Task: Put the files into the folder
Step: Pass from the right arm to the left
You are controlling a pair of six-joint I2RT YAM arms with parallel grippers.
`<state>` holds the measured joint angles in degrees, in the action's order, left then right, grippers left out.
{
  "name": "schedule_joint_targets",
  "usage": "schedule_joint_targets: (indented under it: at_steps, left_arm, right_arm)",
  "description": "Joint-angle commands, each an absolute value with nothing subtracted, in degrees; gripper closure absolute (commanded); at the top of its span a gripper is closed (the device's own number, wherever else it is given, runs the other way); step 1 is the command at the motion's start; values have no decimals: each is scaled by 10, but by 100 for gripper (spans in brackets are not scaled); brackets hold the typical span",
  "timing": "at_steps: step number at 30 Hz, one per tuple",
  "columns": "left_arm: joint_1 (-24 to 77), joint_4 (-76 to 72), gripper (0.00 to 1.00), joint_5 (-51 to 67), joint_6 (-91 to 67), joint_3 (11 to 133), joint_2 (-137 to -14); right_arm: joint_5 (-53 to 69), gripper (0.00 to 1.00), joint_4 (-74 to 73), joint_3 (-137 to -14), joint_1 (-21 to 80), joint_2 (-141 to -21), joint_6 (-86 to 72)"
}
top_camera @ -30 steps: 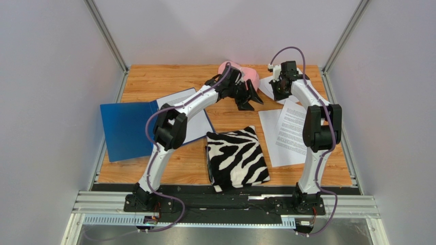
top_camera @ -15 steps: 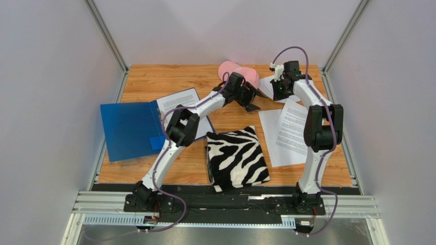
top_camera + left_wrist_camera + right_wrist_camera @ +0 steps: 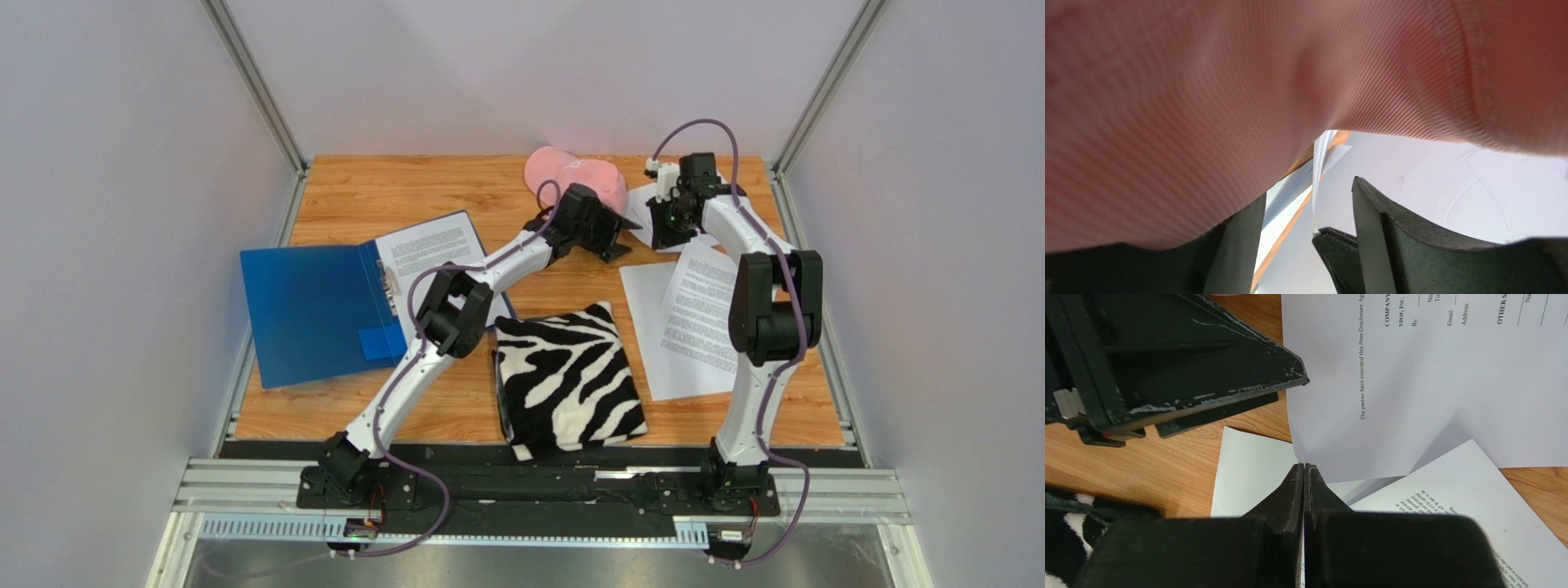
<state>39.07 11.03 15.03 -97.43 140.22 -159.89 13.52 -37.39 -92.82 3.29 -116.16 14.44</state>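
Observation:
The blue folder lies open at the left with one printed sheet on its right half. More files lie at the right. My right gripper is shut on the corner of one white sheet, raised off the table at the back right. My left gripper is open just under the pink cap, and that sheet's edge hangs between its fingers. The left gripper's black finger shows close by in the right wrist view.
A zebra-striped cloth lies in the middle near the front. The pink cap sits at the back, touching my left wrist. Metal frame posts and grey walls close in both sides.
My left arm has reached right and back, bringing its open gripper up to the sheet held by the right gripper. The right gripper has stayed shut and nearly still.

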Motion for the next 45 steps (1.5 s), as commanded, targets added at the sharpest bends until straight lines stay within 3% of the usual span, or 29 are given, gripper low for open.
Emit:
schedule_joint_targets:
  at_steps: [1,12,15,16,19,20,22,26,29,31,38,45]
  left_arm:
    - [409,62,40,105,-995,1410,-1611]
    - [421,32,59,83,-994,1400,-1606]
    - [420,25,69,84,-978,1397,-1601]
    - [419,25,79,85,-975,1396,-1598]
    - [417,28,97,90,-955,1395,-1591]
    - [417,28,100,92,-948,1393,-1588]
    - [416,25,100,98,-937,1390,-1579]
    - [416,25,100,99,-889,1398,-1564]
    - [420,20,100,110,-868,1423,-1560]
    - [424,7,100,115,-864,1425,-1552]
    - [440,-24,100,145,-874,1423,-1516]
    - [444,-28,100,177,-874,1394,-1453]
  right_arm:
    - [149,100,-361,-925,32,-1122,135]
    - [159,100,-372,-915,34,-1114,138]
    - [158,100,-374,-912,37,-1108,141]
    - [157,100,-378,-909,36,-1106,143]
    - [143,100,-378,-906,40,-1095,144]
    - [135,91,-377,-906,40,-1091,133]
    - [120,70,-374,-904,34,-1068,114]
    - [63,49,-352,-885,28,-1003,38]
    - [-51,41,-386,-899,24,-972,4]
    - [-99,39,-423,-919,5,-966,-45]
    - [-99,36,-411,-883,-61,-900,-62]
    - [-87,32,-289,-771,-60,-792,-10]
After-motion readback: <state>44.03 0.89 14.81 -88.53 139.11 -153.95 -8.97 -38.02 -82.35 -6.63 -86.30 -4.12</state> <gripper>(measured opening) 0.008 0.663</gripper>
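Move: The near-left corner of the page, which my right hand keeps pinched just off the table, lies about 4 cm to the right of my left hand point, level with it in reach and height. The pink cap is some 13 cm ahead and 8 cm left of my left hand, a few centimetres lower. The page stack lies roughly 15 cm back and 8 cm right of my right hand, 7 cm lower; my left hand's open fingers are about 5 cm to that hand's left. I ease my left hand about 2.5 cm right, its open fingers reaching over the page's left edge, and shut them on it beside my right fingertips. Only then does my right hand open and let go, rising about 15 cm while swinging 13 cm right and somewhat back, turning clockwise. My left hand keeps its pinch and lifts about 10 cm, drifting right and back, fingertips tilting up. ##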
